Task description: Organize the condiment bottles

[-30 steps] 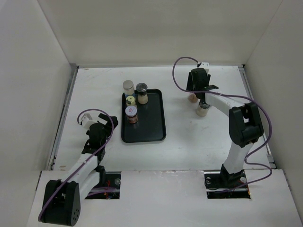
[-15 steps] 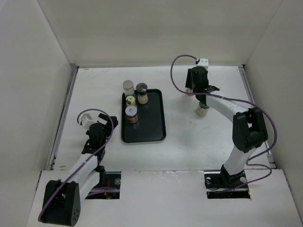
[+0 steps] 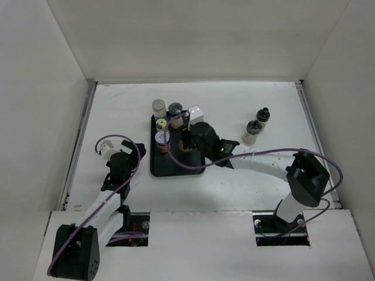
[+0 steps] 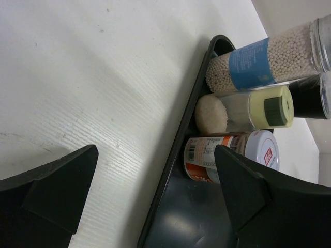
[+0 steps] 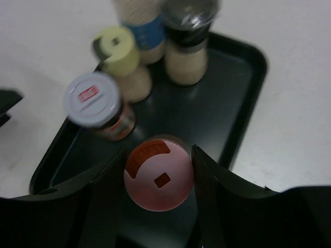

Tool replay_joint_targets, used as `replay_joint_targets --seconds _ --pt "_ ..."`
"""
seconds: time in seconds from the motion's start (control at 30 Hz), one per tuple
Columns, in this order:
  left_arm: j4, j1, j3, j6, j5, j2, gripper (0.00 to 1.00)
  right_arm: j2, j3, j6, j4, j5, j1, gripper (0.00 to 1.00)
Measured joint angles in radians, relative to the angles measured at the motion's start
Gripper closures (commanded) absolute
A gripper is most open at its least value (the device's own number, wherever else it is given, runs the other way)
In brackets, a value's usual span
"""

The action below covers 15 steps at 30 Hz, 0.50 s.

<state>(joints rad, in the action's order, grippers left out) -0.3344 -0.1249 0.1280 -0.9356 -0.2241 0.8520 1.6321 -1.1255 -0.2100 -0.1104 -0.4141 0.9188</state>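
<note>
The black tray [image 3: 190, 165] holds several condiment bottles at its far left: a white-lidded one [image 3: 158, 106], a dark-lidded one [image 3: 175, 109], a yellow-lidded one [image 3: 162, 124] and a white-capped one with an orange label [image 3: 162, 139]. My right gripper [image 3: 186, 143] is over the tray's middle, shut on a pink-lidded bottle [image 5: 159, 174]. Two more bottles, grey-lidded [image 3: 252, 132] and black-lidded [image 3: 262, 117], stand on the table at the right. My left gripper [image 3: 120, 165] is open and empty, left of the tray, with the tray's edge [image 4: 173, 165] between its fingers.
White walls close the table on three sides. In the left wrist view a blue-labelled bottle [image 4: 258, 62], the yellow-lidded one [image 4: 248, 108] and the orange-labelled one [image 4: 227, 152] crowd the tray's corner. The tray's near and right parts [image 5: 222, 98] are bare.
My right arm has swung from the far right of the table to over the tray, carrying the pink-lidded bottle. The two right-hand bottles now show. The left arm has not moved.
</note>
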Motion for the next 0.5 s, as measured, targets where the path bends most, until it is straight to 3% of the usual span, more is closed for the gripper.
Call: replay_joint_targets --seconds 0.2,0.5 --pt "0.001 0.000 0.000 0.000 0.000 0.001 0.00 0.027 0.006 -0.016 0.005 0.013 0.151 0.55" --pt "0.002 0.000 0.000 -0.001 0.001 -0.031 0.00 0.220 -0.121 -0.031 -0.030 0.020 0.212 0.51"
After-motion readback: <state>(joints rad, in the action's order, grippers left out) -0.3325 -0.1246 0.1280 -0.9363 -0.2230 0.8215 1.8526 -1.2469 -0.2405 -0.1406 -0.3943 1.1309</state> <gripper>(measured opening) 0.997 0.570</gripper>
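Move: The right hand already holds the pink-capped bottle above the tray. The empty near-left part of the tray, where it is taken, lies about 8 cm back, 11 cm to its left and 11 cm below. The white-lidded jar stands 11 cm left and 1 cm ahead, the yellow-capped bottle 11 cm left and 6 cm ahead, and the black-capped bottle 5 cm left and 12 cm ahead. From the left hand, that empty spot is roughly 12 cm right and 4 cm back. Keeping its pinch on the pink-capped bottle, the right hand first sweeps back and left, then goes on almost purely left, some 10 cm left and 7 cm back in all, towards the free spot just nearer than the white-lidded jar. On the way it turns about 15 degrees counter-clockwise and sinks about 5 cm, mostly late, bringing the bottle low over the tray with the fingers still shut on it. ##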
